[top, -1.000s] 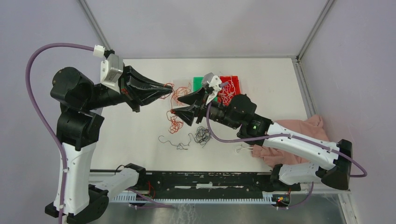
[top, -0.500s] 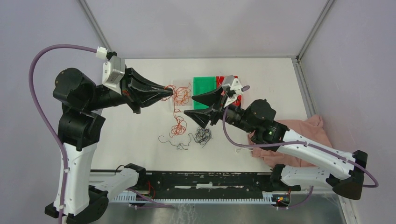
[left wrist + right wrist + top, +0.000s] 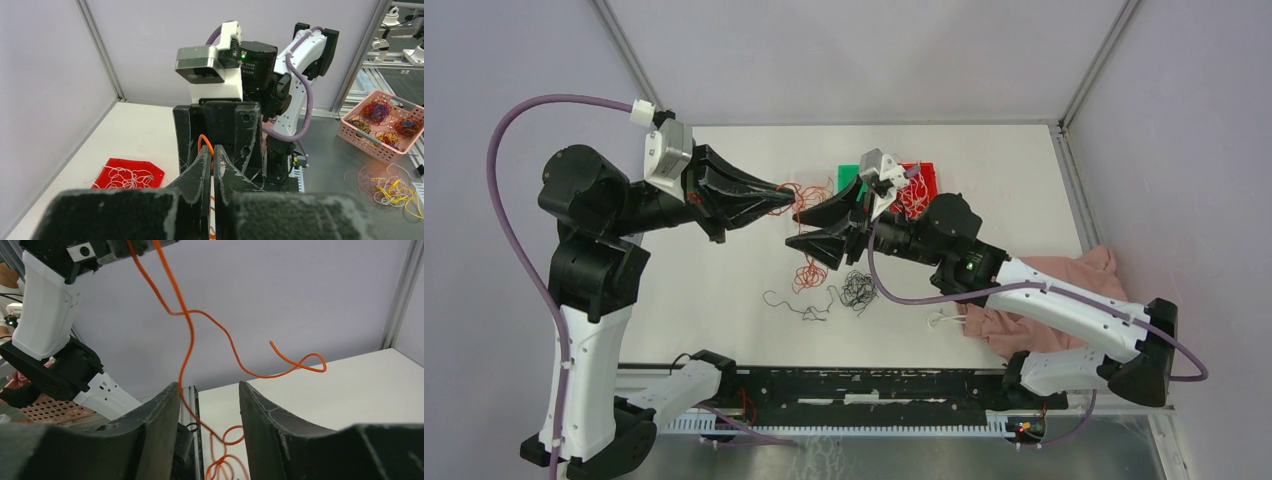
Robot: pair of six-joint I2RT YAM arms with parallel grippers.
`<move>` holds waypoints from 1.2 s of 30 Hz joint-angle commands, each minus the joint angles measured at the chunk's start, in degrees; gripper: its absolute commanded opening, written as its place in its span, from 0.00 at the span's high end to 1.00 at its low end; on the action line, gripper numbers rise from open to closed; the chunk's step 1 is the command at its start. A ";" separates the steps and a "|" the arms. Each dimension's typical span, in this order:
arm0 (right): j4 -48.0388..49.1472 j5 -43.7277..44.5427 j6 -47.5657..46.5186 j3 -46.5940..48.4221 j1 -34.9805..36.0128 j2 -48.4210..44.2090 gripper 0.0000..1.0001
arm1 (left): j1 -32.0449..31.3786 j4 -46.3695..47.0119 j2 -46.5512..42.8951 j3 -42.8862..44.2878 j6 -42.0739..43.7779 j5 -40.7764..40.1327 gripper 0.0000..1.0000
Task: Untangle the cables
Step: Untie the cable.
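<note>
My left gripper (image 3: 789, 190) is shut on an orange cable (image 3: 205, 140), held above the table. The strand curls down from it to an orange bunch (image 3: 807, 272) on the white table. My right gripper (image 3: 796, 228) sits just right of the left one's tip, open. In the right wrist view the hanging orange cable (image 3: 187, 335) runs down between the two fingers (image 3: 165, 405), close to the left one, and they are not closed on it. A black tangle (image 3: 858, 290) and a loose black wire (image 3: 796, 305) lie nearer the front. White cables (image 3: 914, 195) fill a red tray.
A green tray (image 3: 849, 177) stands beside the red tray (image 3: 929, 172) behind the right gripper. A pink cloth (image 3: 1064, 290) lies at the right edge, with a few white wires (image 3: 944, 320) next to it. Grey walls close in the back and sides.
The right gripper swung right toward the trays, then came back left to the hanging orange strand, jaws slightly narrower. The left gripper held its grip and barely moved.
</note>
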 commanded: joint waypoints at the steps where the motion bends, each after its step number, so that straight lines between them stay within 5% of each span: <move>1: 4.21 1.70 0.42 2.93 0.20 1.54 0.49 | -0.12 1.69 -0.74 0.01 2.03 1.26 0.97; 10: 5.98 1.08 3.73 2.42 0.16 5.50 0.68 | -0.14 3.23 -0.70 0.21 0.77 1.61 0.97; 36: 21.15 6.82 17.53 -12.34 0.68 14.74 0.74 | -0.13 6.52 1.11 6.41 -0.21 -0.13 0.97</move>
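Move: The right hand's aim is the knot in the orange cable hanging from the left fingers: about 3 cm ahead of the right fingertips, 6 cm left and 10 cm below. From the left hand, the knot is some 18 cm below, 3 cm ahead and 3 cm left. On the table, some 43 cm below the right hand, the black cable clump is about 4 cm ahead and 6 cm right; the clear tray is roughly 23 cm ahead and 5 cm left. Keep the orange cable pinched high in the left gripper, lifting it about 2 cm towards the end. Lower the right gripper some 11 cm down the hanging cable, easing it left and a little forward to the knot. Close its fingers by about half without shutting them, and roll the wrist nearly 20 degrees so its forward side dips. ##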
